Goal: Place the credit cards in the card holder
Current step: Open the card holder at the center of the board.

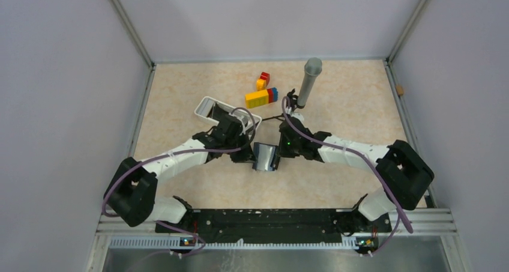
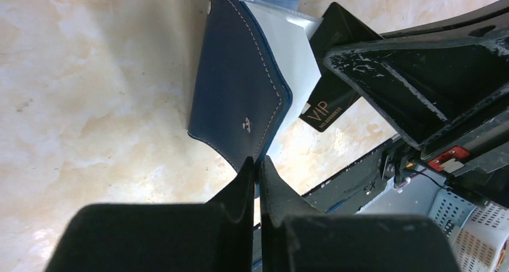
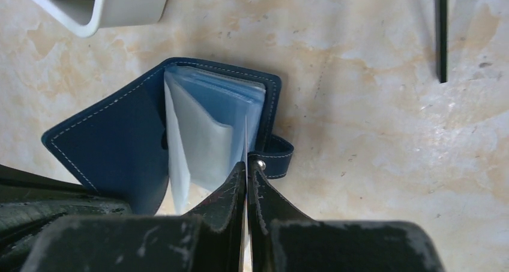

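Note:
The navy card holder point(image 1: 265, 157) stands open at mid-table between both arms. In the left wrist view my left gripper point(image 2: 258, 164) is shut on the lower corner of its stitched blue cover point(image 2: 237, 86). My right gripper point(image 3: 246, 167) is shut on a black credit card point(image 2: 327, 98) printed "VIP". That card shows edge-on point(image 3: 245, 137) in the right wrist view, its far end among the holder's clear sleeves point(image 3: 210, 128). The holder's snap strap point(image 3: 275, 157) hangs just right of my right fingertips.
A white tray point(image 1: 207, 105) with something dark inside sits behind the left arm. Coloured toy bricks point(image 1: 261, 96) and an upright grey cylinder point(image 1: 310, 80) stand further back. A black stand leg runs on the table behind the holder. Grey walls enclose the table.

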Tool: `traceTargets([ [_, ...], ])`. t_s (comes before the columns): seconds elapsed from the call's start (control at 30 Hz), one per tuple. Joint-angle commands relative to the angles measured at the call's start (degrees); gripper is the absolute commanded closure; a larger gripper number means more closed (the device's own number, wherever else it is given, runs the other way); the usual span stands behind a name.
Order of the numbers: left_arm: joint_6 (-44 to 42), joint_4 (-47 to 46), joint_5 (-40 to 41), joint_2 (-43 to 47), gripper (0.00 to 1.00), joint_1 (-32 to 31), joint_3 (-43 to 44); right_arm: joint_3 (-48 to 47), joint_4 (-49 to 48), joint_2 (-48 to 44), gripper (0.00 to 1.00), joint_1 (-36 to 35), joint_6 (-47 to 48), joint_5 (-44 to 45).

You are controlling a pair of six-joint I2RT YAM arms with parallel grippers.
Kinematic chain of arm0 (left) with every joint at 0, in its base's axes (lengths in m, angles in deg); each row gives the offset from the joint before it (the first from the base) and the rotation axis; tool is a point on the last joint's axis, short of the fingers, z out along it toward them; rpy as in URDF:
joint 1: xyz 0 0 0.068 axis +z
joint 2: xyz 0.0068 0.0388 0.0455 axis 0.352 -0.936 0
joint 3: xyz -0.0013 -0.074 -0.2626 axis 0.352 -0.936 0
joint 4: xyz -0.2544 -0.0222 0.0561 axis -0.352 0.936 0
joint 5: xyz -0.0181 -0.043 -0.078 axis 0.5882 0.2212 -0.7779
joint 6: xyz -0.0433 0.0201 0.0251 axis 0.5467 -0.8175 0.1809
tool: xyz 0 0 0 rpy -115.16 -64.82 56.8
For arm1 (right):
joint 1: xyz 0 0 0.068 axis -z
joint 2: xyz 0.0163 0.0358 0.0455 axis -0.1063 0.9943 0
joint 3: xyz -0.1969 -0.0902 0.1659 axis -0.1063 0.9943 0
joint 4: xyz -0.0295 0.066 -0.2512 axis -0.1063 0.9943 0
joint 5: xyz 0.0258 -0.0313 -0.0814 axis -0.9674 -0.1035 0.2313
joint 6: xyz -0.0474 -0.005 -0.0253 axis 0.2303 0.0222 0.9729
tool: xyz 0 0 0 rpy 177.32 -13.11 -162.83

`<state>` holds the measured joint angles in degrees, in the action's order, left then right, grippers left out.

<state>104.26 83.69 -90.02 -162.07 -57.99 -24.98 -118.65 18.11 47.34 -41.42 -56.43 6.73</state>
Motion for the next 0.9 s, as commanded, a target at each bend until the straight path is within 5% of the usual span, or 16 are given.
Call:
traceTargets([
  [0.0, -4.12, 1.67, 0.91, -0.12, 1.0, 2.66, -0.97, -0.33, 1.6, -0.41, 1.0, 2.68, 0.74, 0.89],
  [0.87, -14.98, 9.43, 6.95, -8.43, 1.0, 9.01, 1.97, 11.71, -19.11, -6.68, 1.0, 11.46, -3.44, -22.88],
])
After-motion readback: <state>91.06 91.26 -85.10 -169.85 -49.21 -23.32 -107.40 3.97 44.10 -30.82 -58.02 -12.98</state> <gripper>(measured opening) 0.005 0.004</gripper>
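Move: From the left gripper, which already pinches the raised cover's free edge, the card holder's middle lies about 5 cm right, 2 cm ahead and 7 cm below. The right gripper's black card is roughly 8 cm right of the left gripper and 1 cm ahead, the white box about 16 cm ahead and 10 cm left. The holder's middle is some 4 cm left of the right gripper, level fore and aft, 5 cm below. Keep the left gripper shut on the cover's edge and swing it away from the sleeves, first left and forward, then left and down towards the table, about 7 cm left and 5 cm down in all, rolling its left side up some 15 degrees. With the black card still gripped at the holder's right part, ease the right gripper right, forward and down, then draw it back a little and up, its left side rolling up. ##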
